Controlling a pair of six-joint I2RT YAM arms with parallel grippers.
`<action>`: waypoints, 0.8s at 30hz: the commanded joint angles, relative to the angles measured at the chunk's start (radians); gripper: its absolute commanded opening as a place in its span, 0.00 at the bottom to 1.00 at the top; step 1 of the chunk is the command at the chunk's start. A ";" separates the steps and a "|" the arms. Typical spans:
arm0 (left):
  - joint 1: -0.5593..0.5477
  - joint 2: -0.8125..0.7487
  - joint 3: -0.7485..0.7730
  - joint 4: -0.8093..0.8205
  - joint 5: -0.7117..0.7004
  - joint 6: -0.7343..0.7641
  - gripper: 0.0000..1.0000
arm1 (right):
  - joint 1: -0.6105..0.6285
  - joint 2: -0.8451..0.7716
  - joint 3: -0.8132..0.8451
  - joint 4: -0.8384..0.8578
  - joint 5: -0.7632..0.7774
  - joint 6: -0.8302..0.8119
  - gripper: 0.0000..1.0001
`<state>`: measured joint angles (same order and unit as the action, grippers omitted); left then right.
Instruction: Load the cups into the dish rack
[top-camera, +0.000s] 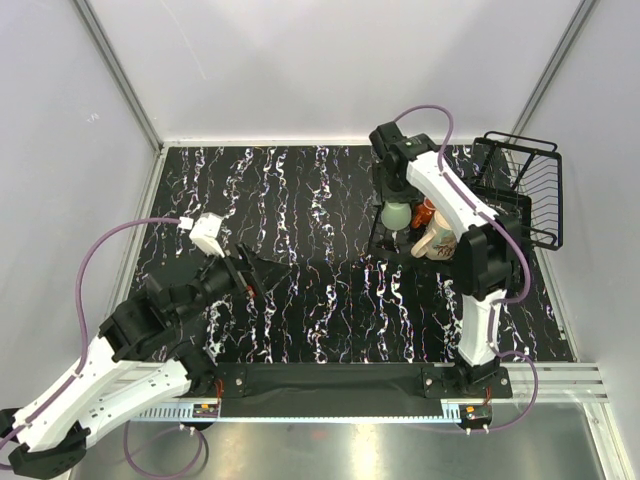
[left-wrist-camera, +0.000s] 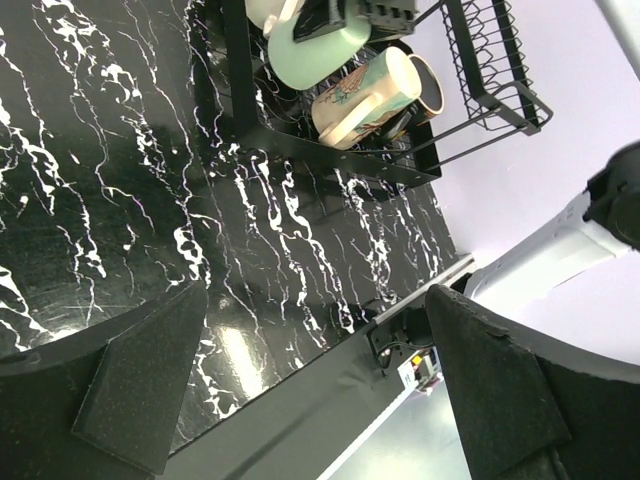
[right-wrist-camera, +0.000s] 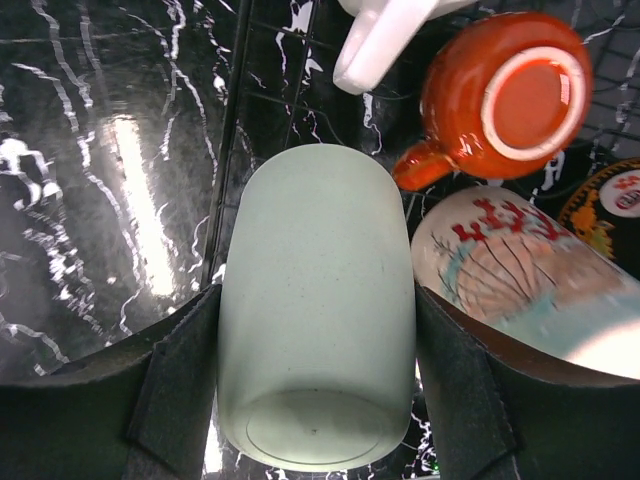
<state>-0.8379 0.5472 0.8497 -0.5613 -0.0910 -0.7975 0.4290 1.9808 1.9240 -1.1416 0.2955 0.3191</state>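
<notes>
My right gripper (right-wrist-camera: 315, 400) is shut on the pale mint-green cup (right-wrist-camera: 315, 300), one finger on each side, its base toward the wrist camera. The cup (top-camera: 397, 215) hangs at the left end of the black wire dish rack (top-camera: 520, 190). In the rack basket lie a red cup (right-wrist-camera: 500, 95) with its base up, a cream cup (right-wrist-camera: 530, 280) with a printed picture, and a black printed cup (right-wrist-camera: 610, 205). Far off at the left, my left gripper (top-camera: 250, 275) stands wide open over the marble table with nothing between its fingers (left-wrist-camera: 150, 390).
The rack (left-wrist-camera: 480, 90) stands at the table's far right, its taller slotted section (top-camera: 535, 165) nearest the right wall. The right arm (top-camera: 470, 250) reaches over the rack's near side. A black rail (top-camera: 330, 380) runs along the near edge between the arm bases.
</notes>
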 joint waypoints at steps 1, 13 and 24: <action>-0.001 0.014 0.009 0.021 -0.007 0.049 0.98 | -0.009 0.044 0.049 0.019 -0.019 -0.011 0.06; -0.001 0.037 0.023 0.020 0.020 0.078 0.98 | -0.024 0.090 -0.043 0.132 -0.061 0.005 0.21; -0.001 0.056 0.031 0.034 0.042 0.067 0.98 | -0.036 0.102 -0.100 0.171 -0.070 -0.006 0.54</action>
<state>-0.8379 0.5987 0.8501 -0.5743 -0.0727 -0.7406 0.3977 2.0892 1.8454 -1.0054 0.2371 0.3180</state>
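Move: The right hand already holds the green cup mouth-down over the dish rack; its free spot by the rack's left rail lies about 2 cm ahead of the hand and some 8 cm below. From that hand, the orange cup sits roughly 9 cm right and 4 cm ahead, the patterned mug 11 cm right and 3 cm back, the white cup 9 cm ahead and 3 cm right, all some 8 cm lower. From the left hand the spot is about 25 cm ahead, 26 cm right and 21 cm below. Downward, quick at first and then easing almost to a stop, the right hand lowers the held green cup about 6 cm into the gap between the rack's left rail and the orange cup and patterned mug, edging a couple of centimetres forward on the way. The wrist tips only some 5 degrees and the fingers keep their unchanged grip around the cup's sides. ##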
